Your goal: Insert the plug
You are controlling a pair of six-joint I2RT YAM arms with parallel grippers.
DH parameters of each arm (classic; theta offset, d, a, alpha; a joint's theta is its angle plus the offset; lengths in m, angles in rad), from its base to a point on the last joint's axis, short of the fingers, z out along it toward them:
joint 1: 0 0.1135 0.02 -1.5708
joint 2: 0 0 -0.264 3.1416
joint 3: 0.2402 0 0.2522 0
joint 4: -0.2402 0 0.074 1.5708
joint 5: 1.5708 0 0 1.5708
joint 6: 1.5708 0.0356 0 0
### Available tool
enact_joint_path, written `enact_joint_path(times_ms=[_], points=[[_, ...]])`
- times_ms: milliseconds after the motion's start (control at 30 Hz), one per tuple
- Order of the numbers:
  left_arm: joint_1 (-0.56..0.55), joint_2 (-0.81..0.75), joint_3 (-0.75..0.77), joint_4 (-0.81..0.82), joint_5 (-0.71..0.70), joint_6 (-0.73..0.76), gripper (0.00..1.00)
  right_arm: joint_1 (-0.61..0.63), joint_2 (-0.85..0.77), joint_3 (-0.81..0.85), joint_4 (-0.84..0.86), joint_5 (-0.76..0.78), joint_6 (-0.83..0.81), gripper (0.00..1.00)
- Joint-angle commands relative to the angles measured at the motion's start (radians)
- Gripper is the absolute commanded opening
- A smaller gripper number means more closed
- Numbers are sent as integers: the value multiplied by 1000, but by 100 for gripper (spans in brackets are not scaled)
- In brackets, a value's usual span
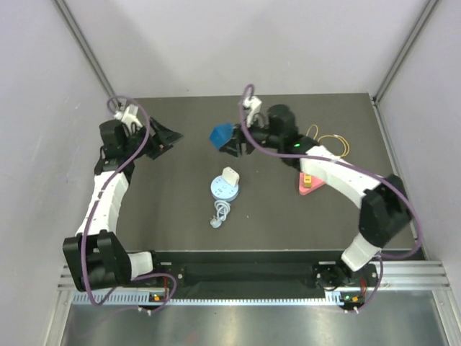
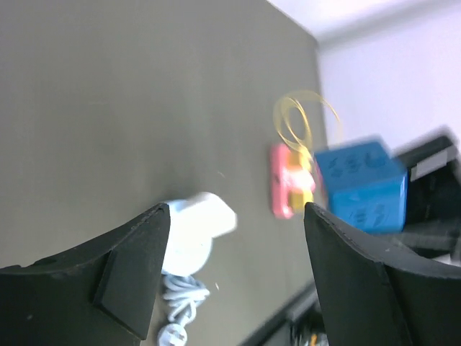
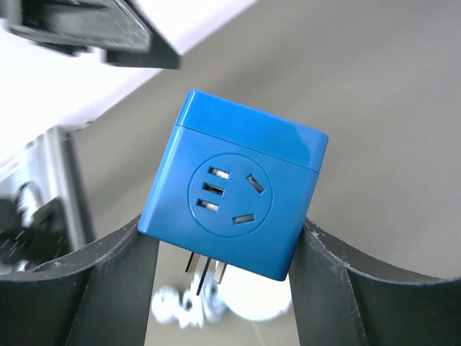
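Note:
My right gripper (image 1: 232, 146) is shut on a blue cube socket adapter (image 1: 222, 134) and holds it above the table's far middle. In the right wrist view the gripper (image 3: 223, 234) clamps the cube (image 3: 234, 194) by its sides, socket face toward the camera, three metal prongs (image 3: 205, 268) pointing down. A light blue round base with a white block on it (image 1: 225, 186) lies mid-table, its coiled white cable and plug (image 1: 220, 215) just in front. My left gripper (image 1: 170, 137) is open and empty at the far left; its view (image 2: 238, 277) shows the base (image 2: 189, 234) and plug (image 2: 176, 333).
A pink triangular piece with a yellow block (image 1: 308, 182) lies right of centre, under my right arm. A thin yellow wire loop (image 1: 333, 143) lies behind it. The dark mat's front edge (image 1: 238, 250) meets the metal rail. Grey walls close in both sides.

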Motion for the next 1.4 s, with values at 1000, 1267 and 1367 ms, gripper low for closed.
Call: enact_joint_path(times_ms=[1000, 1267, 1367], points=[[-594, 141, 237, 73, 562, 247, 82, -225, -405, -338, 221, -824, 168, 0], [-654, 156, 203, 153, 568, 170, 79, -191, -376, -356, 270, -843, 174, 0], [-654, 161, 191, 153, 572, 176, 75, -185, -376, -366, 307, -837, 188, 0]])
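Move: The blue plug, still held in the right fingers, hangs about 15 cm to the right of the empty left gripper, nearly level with it front to back and perhaps 1 cm higher. From the right hand, the left gripper is some 15 cm to the left and 1 cm farther out. The round white socket lies about 22 cm below the right hand and 4 cm back; the coiled white cord is at the same depth, 12 cm back and 1 cm left. The left gripper comes around the blue plug with its fingers still open, one on each side, sweeping about 23 cm right and 16 cm back, rising 6 cm and swinging nearly 70 degrees clockwise. The right hand keeps its grip and draws the plug some 15 cm back and 9 cm right, slightly up, turning it about 35 degrees counter-clockwise. Both go fast at first, then ease in. ##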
